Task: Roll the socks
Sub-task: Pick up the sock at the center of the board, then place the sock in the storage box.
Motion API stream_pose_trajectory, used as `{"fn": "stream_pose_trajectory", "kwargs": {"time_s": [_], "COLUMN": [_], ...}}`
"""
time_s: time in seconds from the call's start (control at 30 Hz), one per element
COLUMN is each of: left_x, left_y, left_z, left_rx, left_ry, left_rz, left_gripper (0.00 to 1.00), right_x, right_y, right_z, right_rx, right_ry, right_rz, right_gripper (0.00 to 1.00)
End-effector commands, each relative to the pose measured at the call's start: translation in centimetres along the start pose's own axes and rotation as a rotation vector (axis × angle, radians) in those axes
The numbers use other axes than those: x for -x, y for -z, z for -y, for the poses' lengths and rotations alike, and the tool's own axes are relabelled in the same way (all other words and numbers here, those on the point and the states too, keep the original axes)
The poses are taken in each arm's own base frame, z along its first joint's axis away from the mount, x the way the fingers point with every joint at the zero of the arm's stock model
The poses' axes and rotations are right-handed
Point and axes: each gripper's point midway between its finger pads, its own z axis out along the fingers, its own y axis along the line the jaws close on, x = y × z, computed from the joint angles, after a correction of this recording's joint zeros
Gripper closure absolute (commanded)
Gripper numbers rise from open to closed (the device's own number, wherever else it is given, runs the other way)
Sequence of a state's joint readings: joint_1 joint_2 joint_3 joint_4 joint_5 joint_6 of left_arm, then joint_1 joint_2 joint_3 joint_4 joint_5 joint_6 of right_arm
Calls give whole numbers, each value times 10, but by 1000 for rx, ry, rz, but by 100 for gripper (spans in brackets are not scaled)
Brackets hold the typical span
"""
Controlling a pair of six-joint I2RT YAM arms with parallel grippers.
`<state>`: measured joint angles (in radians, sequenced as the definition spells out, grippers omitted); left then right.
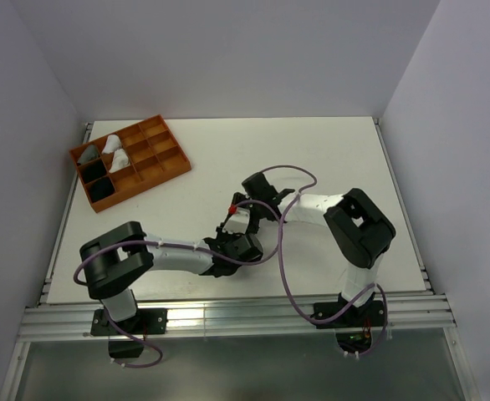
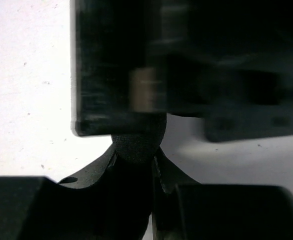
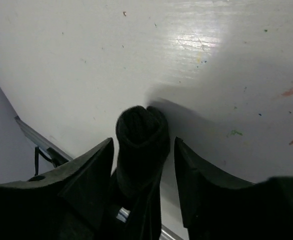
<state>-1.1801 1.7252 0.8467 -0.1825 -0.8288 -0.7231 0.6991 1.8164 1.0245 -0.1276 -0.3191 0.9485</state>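
A rolled black sock (image 3: 141, 132) stands between the two grippers near the table's front middle. In the right wrist view my right gripper (image 3: 143, 143) straddles the roll with its jaws open, and a gap shows on the right side of the roll. In the left wrist view my left gripper (image 2: 135, 156) has its fingers pressed on the sock's dark knit (image 2: 137, 145). The right gripper's black body (image 2: 186, 65) fills the space just beyond. From above, the left gripper (image 1: 228, 240) and right gripper (image 1: 248, 219) meet tip to tip and hide the sock.
An orange compartment tray (image 1: 163, 171) sits at the back left of the white table (image 1: 312, 150). It holds white rolls (image 1: 116, 150), a grey one (image 1: 88, 154) and two black ones. A purple cable (image 1: 283, 251) loops between the arms. The table's metal front rail (image 1: 228, 316) lies close below the grippers.
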Motion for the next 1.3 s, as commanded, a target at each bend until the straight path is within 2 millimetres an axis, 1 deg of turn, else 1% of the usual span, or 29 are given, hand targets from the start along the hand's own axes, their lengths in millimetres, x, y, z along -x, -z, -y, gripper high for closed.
{"fn": "stream_pose_trajectory", "kwargs": {"time_s": [0.0, 0.07, 0.13, 0.17, 0.2, 0.27, 0.3, 0.37, 0.4, 0.43, 0.47, 0.53, 0.6, 0.63, 0.67, 0.7, 0.73, 0.8, 0.83, 0.9, 0.93, 0.97, 1.0, 1.03, 1.07, 1.13, 1.17, 1.2, 1.27], "left_x": [-13, -6, -2, 2, 4, 9, 9, 19, 22, 34, 39, 56, 73, 81, 87, 97, 103, 124, 131, 150, 156, 167, 170, 171, 173, 180, 176, 182, 176], "left_y": [3, 4, 7, 5, 5, 3, 2, 3, 3, 3, 4, 4, 5, 5, 6, 6, 5, 8, 9, 15, 17, 18, 16, 12, 9, -1, -7, -14, -26], "left_z": [-13, -20, -25, -30, -34, -44, -49, -63, -69, -80, -87, -110, -128, -146, -152, -157, -176, -196, -215, -236, -257, -266, -269, -287, -291, -312, -315, -321, -334], "left_rx": [-23, -26, -37, -34, -31, -29, -21, -7, -3, 3, 14, 54, 86, 119, 123, 114, 149, 193, 232, 273, 310, 317, 280, 303, 282, 283, 268, 259, 234], "left_ry": [40, 78, 100, 120, 129, 162, 171, 207, 218, 239, 248, 271, 290, 309, 337, 368, 406, 434, 423, 425, 416, 421, 379, 385, 372, 370, 363, 366, 386], "left_rz": [-73, -67, -63, -61, -61, -64, -68, -59, -57, -39, -32, -13, 12, 25, 32, 44, 52, 89, 105, 151, 165, 195, 189, 187, 185, 206, 205, 237, 242], "left_gripper": [100, 100, 100, 100, 100, 100, 100, 100, 100, 100, 100, 100, 100, 100, 100, 100, 100, 99, 100, 100, 100, 100, 100, 100, 100, 100, 100, 100, 100], "right_x": [24, 43, 58, 66, 75, 89, 99, 107, 114, 115, 117, 116, 115, 114, 109, 112, 109, 112, 110, 109, 106, 105, 103, 99, 96, 94, 90, 90, 86], "right_y": [35, 57, 72, 85, 93, 113, 120, 135, 141, 144, 154, 157, 163, 164, 165, 169, 171, 175, 176, 177, 178, 178, 178, 177, 174, 173, 171, 171, 169], "right_z": [-38, -43, -40, -43, -33, -27, -10, 1, 19, 28, 30, 47, 49, 51, 53, 49, 50, 45, 43, 39, 36, 34, 32, 29, 29, 27, 27, 25, 25], "right_rx": [162, 183, 159, 168, 146, 144, 123, 127, 106, 96, 102, 89, 105, 109, 114, 136, 139, 171, 185, 210, 231, 252, 268, 290, 302, 324, 338, 349, 360], "right_ry": [49, 53, 65, 72, 62, 56, 26, 18, -11, -17, -6, -14, 33, 51, 82, 109, 124, 174, 197, 226, 239, 251, 257, 265, 265, 274, 274, 280, 284], "right_rz": [77, 142, 194, 230, 255, 317, 344, 377, 399, 413, 440, 467, 509, 520, 531, 560, 564, 601, 601, 609, 606, 609, 604, 588, 573, 565, 549, 550, 533], "right_gripper": [37, 28, 23, 20, 19, 17, 17, 16, 16, 16, 16, 16, 16, 16, 16, 16, 16, 16, 16, 16, 16, 16, 17, 17, 17, 18, 18, 18, 18]}}
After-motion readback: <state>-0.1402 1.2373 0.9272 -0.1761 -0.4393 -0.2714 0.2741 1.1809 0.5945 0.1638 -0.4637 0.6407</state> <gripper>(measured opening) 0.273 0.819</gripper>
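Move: The left hand already pinches the rolled sock just above the board; the wooden box's middle lies about 32 cm to its left, 22 cm ahead and at about its height. In the box, the nearer white sock is some 35 cm left and 23 cm ahead, the nearest black sock roughly 39 cm left and 13 cm ahead. From the right hand, the box is about 31 cm left, 19 cm ahead and 3 cm below. Left carries the sock some 28 cm left, up and forward towards the box; right opens wider, withdraws up-right. ##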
